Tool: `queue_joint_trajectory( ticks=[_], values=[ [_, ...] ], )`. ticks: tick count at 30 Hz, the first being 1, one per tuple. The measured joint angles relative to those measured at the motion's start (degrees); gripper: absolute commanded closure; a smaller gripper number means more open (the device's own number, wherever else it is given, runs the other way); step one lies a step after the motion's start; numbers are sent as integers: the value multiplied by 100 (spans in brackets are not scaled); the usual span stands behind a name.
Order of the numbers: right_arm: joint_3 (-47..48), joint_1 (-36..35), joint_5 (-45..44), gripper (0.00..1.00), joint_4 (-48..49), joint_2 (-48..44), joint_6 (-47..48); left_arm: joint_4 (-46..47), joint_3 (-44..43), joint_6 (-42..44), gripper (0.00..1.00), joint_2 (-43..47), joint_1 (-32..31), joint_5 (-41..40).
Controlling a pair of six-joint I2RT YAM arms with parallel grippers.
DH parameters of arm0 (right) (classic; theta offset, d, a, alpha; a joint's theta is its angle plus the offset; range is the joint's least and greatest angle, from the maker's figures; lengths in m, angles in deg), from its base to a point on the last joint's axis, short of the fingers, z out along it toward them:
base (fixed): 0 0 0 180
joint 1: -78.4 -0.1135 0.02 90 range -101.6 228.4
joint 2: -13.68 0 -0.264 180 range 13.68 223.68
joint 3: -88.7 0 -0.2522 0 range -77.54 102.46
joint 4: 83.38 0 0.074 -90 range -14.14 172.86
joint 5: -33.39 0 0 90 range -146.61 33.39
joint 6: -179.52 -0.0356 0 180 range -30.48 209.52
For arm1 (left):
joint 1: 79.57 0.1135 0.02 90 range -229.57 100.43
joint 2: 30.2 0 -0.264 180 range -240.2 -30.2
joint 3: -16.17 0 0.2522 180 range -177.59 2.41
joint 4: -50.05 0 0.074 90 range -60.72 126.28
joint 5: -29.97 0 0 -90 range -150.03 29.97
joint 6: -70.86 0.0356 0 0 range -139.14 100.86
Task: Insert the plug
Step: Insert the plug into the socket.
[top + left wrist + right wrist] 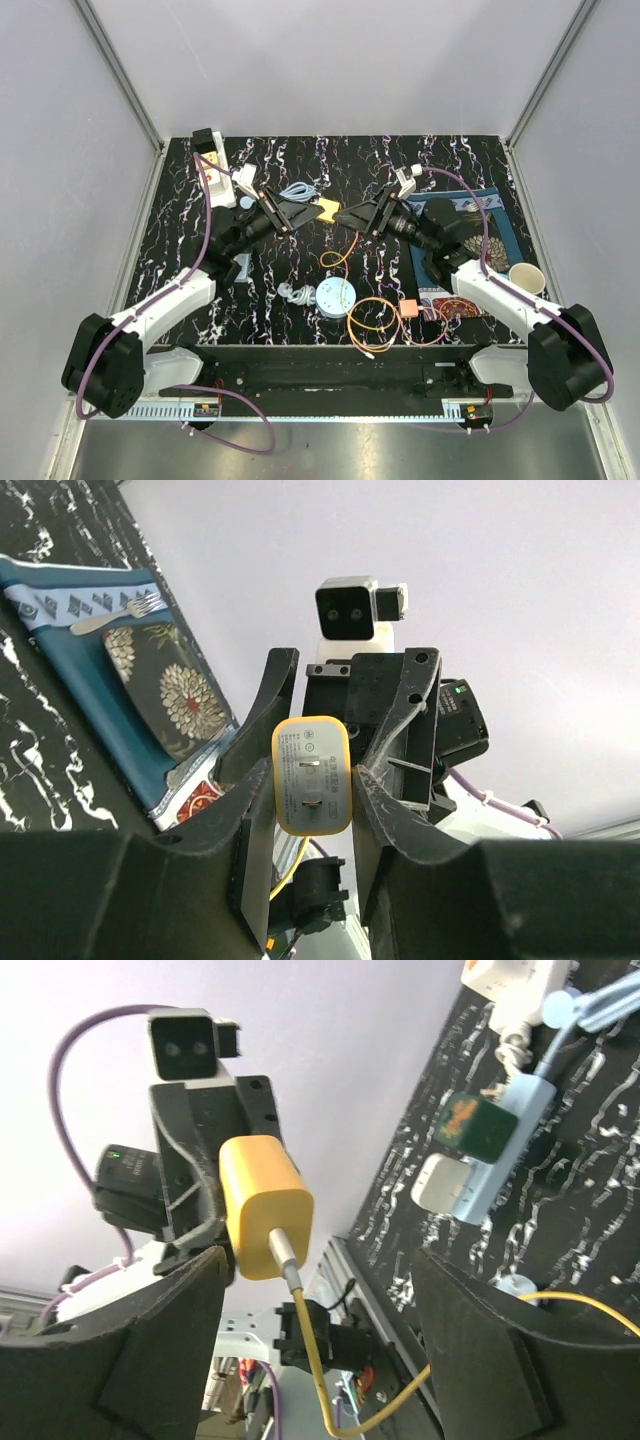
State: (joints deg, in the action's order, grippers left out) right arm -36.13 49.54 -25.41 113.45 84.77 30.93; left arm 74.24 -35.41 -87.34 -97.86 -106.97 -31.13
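Note:
A yellow plug [312, 777] with two metal prongs sits upright between the fingers of my left gripper [313, 782], which is shut on its sides. From above, the plug [327, 209] hangs over the middle of the table at the tip of the left gripper [318, 208]. My right gripper [346, 216] faces it from the right. Seen from the right wrist, the plug [262, 1205] shows its back, with a yellow cable [310, 1350] plugged into it. The right gripper [320, 1260] stands wide open around the cable, touching nothing. A white power strip [220, 175] lies at the back left.
A light-blue socket bar [495, 1150] holds a green and a white adapter. A blue placemat [492, 215] with a patterned plate [165, 685] and fork [120, 612] lies right, a cup [527, 277] beside it. A round light-blue disc [335, 297] and coiled orange cable [372, 322] lie near the front.

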Motion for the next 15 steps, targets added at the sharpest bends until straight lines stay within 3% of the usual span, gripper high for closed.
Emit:
queue_joint_trajectory(
  ticks=[9, 15],
  values=[
    [-2, 0, 151, 37, 1032, 96, -612, 627, 83, -326, 100, -2, -140, -103],
    [7, 2, 275, 53, 1314, 249, -769, 765, 87, -389, 100, -50, -214, -166]
  ],
)
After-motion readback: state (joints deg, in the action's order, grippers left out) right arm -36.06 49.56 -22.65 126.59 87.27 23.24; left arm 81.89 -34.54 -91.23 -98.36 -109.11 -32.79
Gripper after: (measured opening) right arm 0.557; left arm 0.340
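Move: The yellow plug is already pinched in my left fingers, its middle about 1 cm ahead and 2 cm right of that hand point. From my open right hand it lies some 3 cm left, 1 cm ahead and 2 cm higher, its cable end facing me. On the table roughly 20 cm below my right hand, the white disc is about 13 cm back and 1 cm left, and the pale blue cable coil some 8 cm ahead and 8 cm left. My right hand closes in on the cable end of the plug from below, rising about 3.5 cm and then easing off, fingertips tilting up some 10 degrees while the wide-open fingers narrow to roughly half open around it. My left hand keeps its pinch on the plug and lifts it some 2 cm, drawing back slightly towards my base. ##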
